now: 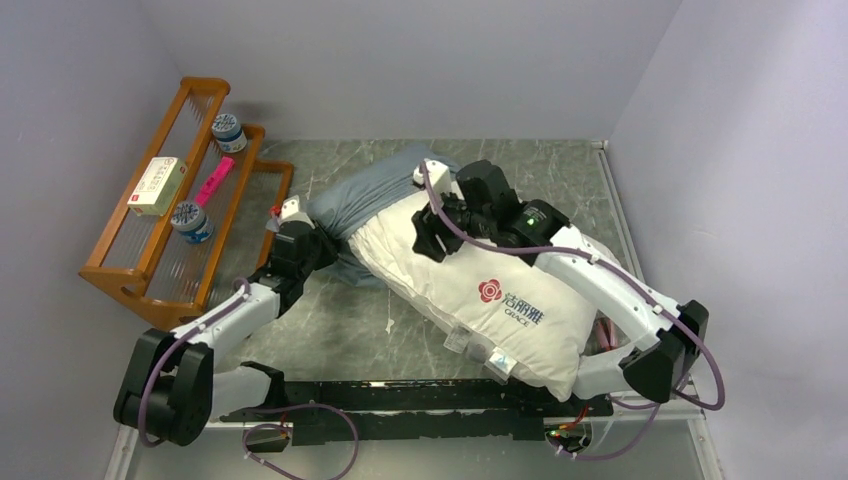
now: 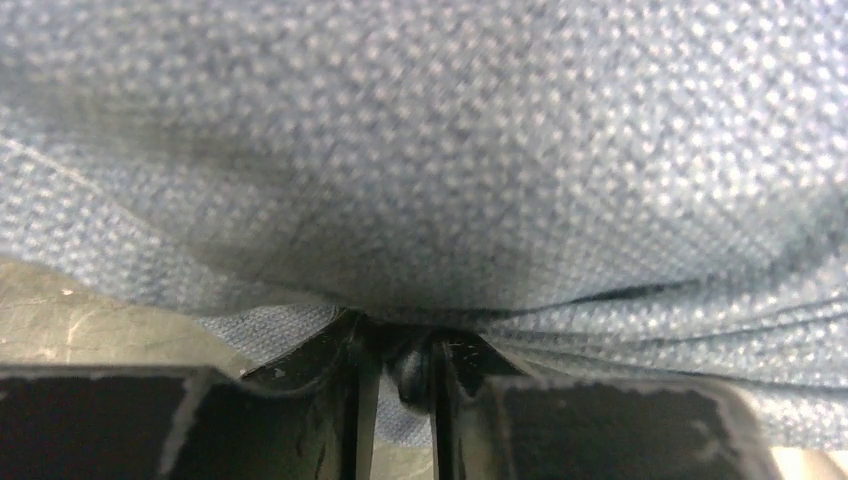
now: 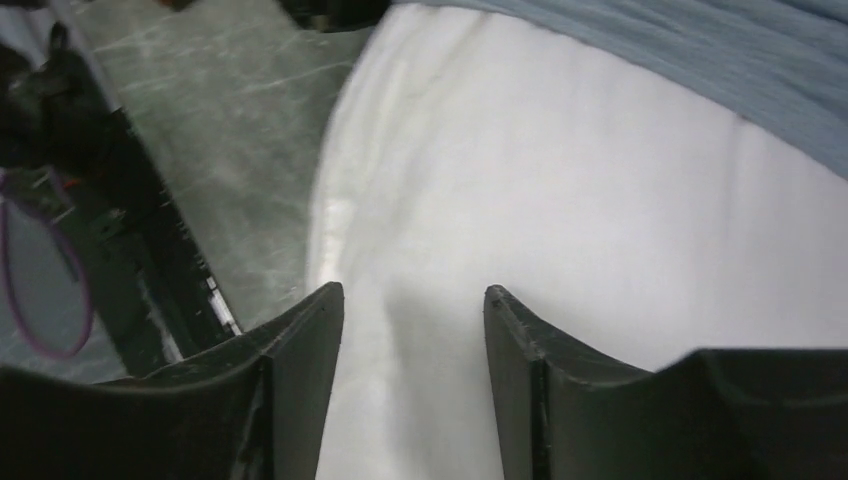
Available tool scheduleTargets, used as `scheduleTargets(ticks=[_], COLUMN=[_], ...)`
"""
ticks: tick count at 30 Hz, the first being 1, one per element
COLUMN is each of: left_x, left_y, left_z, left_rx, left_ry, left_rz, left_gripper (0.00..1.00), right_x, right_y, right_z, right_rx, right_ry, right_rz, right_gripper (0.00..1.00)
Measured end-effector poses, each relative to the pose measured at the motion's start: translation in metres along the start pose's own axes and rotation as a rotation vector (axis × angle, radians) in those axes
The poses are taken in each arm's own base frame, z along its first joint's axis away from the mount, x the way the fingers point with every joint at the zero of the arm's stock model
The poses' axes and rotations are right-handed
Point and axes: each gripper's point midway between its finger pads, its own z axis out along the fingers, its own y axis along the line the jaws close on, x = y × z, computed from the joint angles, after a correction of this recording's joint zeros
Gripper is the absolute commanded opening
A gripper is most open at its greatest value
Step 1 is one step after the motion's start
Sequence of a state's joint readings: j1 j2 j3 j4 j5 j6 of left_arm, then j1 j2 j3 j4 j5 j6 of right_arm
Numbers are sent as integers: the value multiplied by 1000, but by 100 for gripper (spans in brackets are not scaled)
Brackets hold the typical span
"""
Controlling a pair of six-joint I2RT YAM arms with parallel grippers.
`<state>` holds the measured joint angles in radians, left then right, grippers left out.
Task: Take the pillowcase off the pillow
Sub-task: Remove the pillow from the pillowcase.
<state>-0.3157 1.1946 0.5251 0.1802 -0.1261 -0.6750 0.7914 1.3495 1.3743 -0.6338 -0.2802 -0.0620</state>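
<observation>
The white pillow (image 1: pixel 470 285) with its red flower logo lies slantwise on the table, its far end still inside the grey-blue pillowcase (image 1: pixel 370 200), which is bunched up at the back. My left gripper (image 1: pixel 322 247) is at the left edge of that bunch. In the left wrist view the pillowcase (image 2: pixel 430 150) fills the frame and drapes over the left gripper (image 2: pixel 395 335), whose jaws stand a narrow gap apart with a loose fold between them, not clamped. My right gripper (image 1: pixel 432 232) is open over the bare pillow (image 3: pixel 560 200), with the pillowcase (image 3: pixel 720 60) edge just beyond.
A wooden rack (image 1: pixel 140 280) stands at the back left with two jars, a box and a pink item on it. Walls close in the table on the left, back and right. A black rail (image 1: pixel 400 400) runs along the near edge between the arm bases.
</observation>
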Motion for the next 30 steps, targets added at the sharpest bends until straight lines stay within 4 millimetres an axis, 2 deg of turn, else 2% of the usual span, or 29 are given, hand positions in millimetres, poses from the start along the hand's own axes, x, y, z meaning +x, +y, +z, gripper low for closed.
scheduleTargets(ticks=[4, 7, 11, 15, 20, 22, 27, 30], left_x=[-5, -8, -11, -14, -32, -47, -91, -112], left_y=[0, 1, 5, 7, 6, 1, -24, -44], left_z=[-8, -13, -20, -28, -40, -45, -61, -71], left_rx=[-5, -10, -27, -33, -40, -33, 28, 88], left_ry=[-13, -23, -28, -34, -77, -111, -212, -250], left_rz=[-1, 0, 7, 26, 61, 83, 147, 208], left_gripper=[38, 47, 52, 57, 65, 69, 78, 81], right_x=[-2, -11, -15, -9, -3, 1, 12, 16], right_y=[-40, -75, -124, -158, -183, -193, -206, -204], right_z=[-3, -10, -23, -30, -18, -10, 12, 23], right_rx=[117, 208, 318, 384, 386, 381, 346, 300], right_ry=[5, -13, -53, -75, -83, -81, -58, -49], right_rz=[88, 161, 270, 363, 429, 449, 492, 505], right_gripper=[68, 73, 80, 89, 96, 97, 100, 100])
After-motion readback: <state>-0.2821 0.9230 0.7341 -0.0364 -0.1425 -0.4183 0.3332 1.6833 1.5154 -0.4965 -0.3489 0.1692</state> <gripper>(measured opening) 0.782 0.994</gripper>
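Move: My left fingers are still in the near-left folds of the pillowcase, whose bunched middle lies about 9 cm ahead of them, 12 cm to the right and level. My right hand hangs empty over the pillow. The far end of the pillowcase hem is roughly 20 cm ahead of that hand, 6 cm to its right and 7 cm below, and the pillow's middle is level with it fore and aft, some 10 cm right and 16 cm below. I let go of the pillowcase with my left hand, its fingers spreading wide as it eases back a little and then climbs away to about 14 cm higher, fingertips tilting up. Meanwhile I swing my right hand some 18 cm forward and 9 cm right across the pillow to the far end of the hem, turning about 30 degrees clockwise, opening fully and sinking 5 cm late on, until the fingertips are close above or on the white pillow just short of the hem. ##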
